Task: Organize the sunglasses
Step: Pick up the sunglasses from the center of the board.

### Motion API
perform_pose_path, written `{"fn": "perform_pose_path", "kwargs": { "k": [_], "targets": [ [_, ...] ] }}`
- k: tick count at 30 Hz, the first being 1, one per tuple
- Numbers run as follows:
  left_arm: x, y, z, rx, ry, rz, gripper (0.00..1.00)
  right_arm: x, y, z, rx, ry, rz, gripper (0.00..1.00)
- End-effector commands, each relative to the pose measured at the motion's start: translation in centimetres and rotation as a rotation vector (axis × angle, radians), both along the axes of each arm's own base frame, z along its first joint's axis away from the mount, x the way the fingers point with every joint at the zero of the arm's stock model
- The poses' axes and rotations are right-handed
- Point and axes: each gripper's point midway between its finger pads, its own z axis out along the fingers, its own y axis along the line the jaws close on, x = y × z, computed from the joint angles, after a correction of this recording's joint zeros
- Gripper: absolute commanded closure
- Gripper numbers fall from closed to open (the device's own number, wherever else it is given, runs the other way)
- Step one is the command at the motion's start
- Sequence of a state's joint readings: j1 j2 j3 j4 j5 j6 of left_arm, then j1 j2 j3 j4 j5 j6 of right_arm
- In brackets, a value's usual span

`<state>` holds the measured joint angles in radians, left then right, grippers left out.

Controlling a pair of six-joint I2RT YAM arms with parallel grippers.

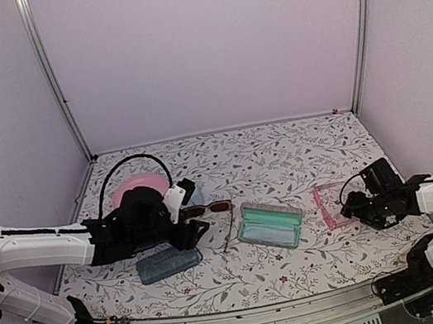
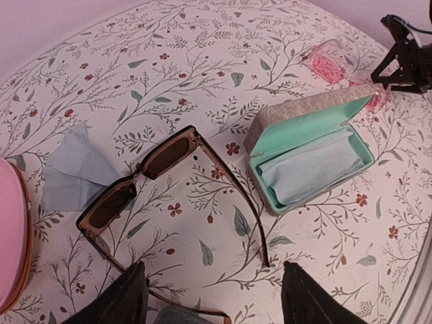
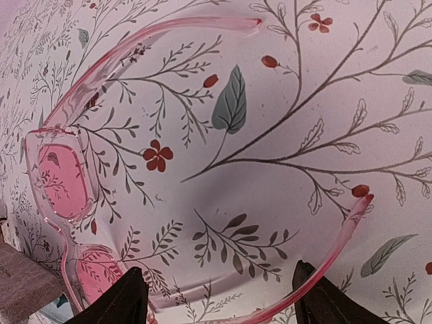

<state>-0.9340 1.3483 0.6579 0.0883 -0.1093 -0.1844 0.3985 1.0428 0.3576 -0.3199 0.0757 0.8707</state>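
The dark-framed sunglasses [image 2: 142, 179] with reddish-brown lenses lie unfolded on the floral table [image 1: 282, 154], also seen from above [image 1: 218, 207]. My left gripper [image 2: 214, 287] hovers open just behind their temple tips, holding nothing; from above it [image 1: 194, 208] sits left of them. The translucent pink sunglasses [image 3: 61, 179] lie unfolded at the right [image 1: 329, 203]. My right gripper [image 3: 219, 300] is open low over them, one temple curving past its right fingertip [image 3: 310, 290]. From above, the right gripper [image 1: 350, 207] is at their right edge.
An open case [image 2: 310, 158] with a mint lining and a pale cloth inside lies between the two pairs [image 1: 269, 224]. A closed blue-grey case [image 1: 167, 264] sits near the left gripper. A pale blue cloth [image 2: 74, 169] and a pink dish [image 1: 133, 189] lie at the left.
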Motion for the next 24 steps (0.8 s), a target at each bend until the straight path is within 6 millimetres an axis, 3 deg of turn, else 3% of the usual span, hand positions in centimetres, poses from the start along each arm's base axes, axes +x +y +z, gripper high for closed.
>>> {"fn": "perform_pose_path", "kwargs": {
  "k": [1, 10, 24],
  "targets": [
    [0.7, 0.7, 0.4, 0.006, -0.031, 0.027, 0.32, 2.2, 0.7, 0.7, 0.002, -0.038, 0.05, 0.27],
    [1.0, 0.7, 0.3, 0.023, -0.037, 0.031, 0.32, 6.1, -0.4, 0.4, -0.082, -0.023, 0.103, 0.53],
    [1.8, 0.1, 0.1, 0.049, -0.039, 0.033, 0.31, 11.5, -2.1, 1.3, -0.174, -0.039, 0.136, 0.85]
  ]
}}
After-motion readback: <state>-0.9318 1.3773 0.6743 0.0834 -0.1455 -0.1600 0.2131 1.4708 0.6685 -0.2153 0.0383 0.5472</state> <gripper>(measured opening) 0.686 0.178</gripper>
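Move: Just ahead of the right hand, the pink sunglasses have their middle about 6 cm forward and 5 cm left, roughly 1 cm lower; the lenses are on the left side, and the near temple runs between the open fingers. The open mint case stands some 26 cm left and 3 cm forward of that hand, the brown sunglasses about 43 cm left and 5 cm forward. From the left hand, the pink pair is about 42 cm right, 8 cm forward and 10 cm below. Sweeping forward nearly level over the table for about 10 cm, then drifting some 2 cm right on the way, the right hand carries the near temple of the pink sunglasses along between its fingers. The fingers draw from wide open to nearly shut around that temple while the wrist turns only slightly, about 10 degrees. ##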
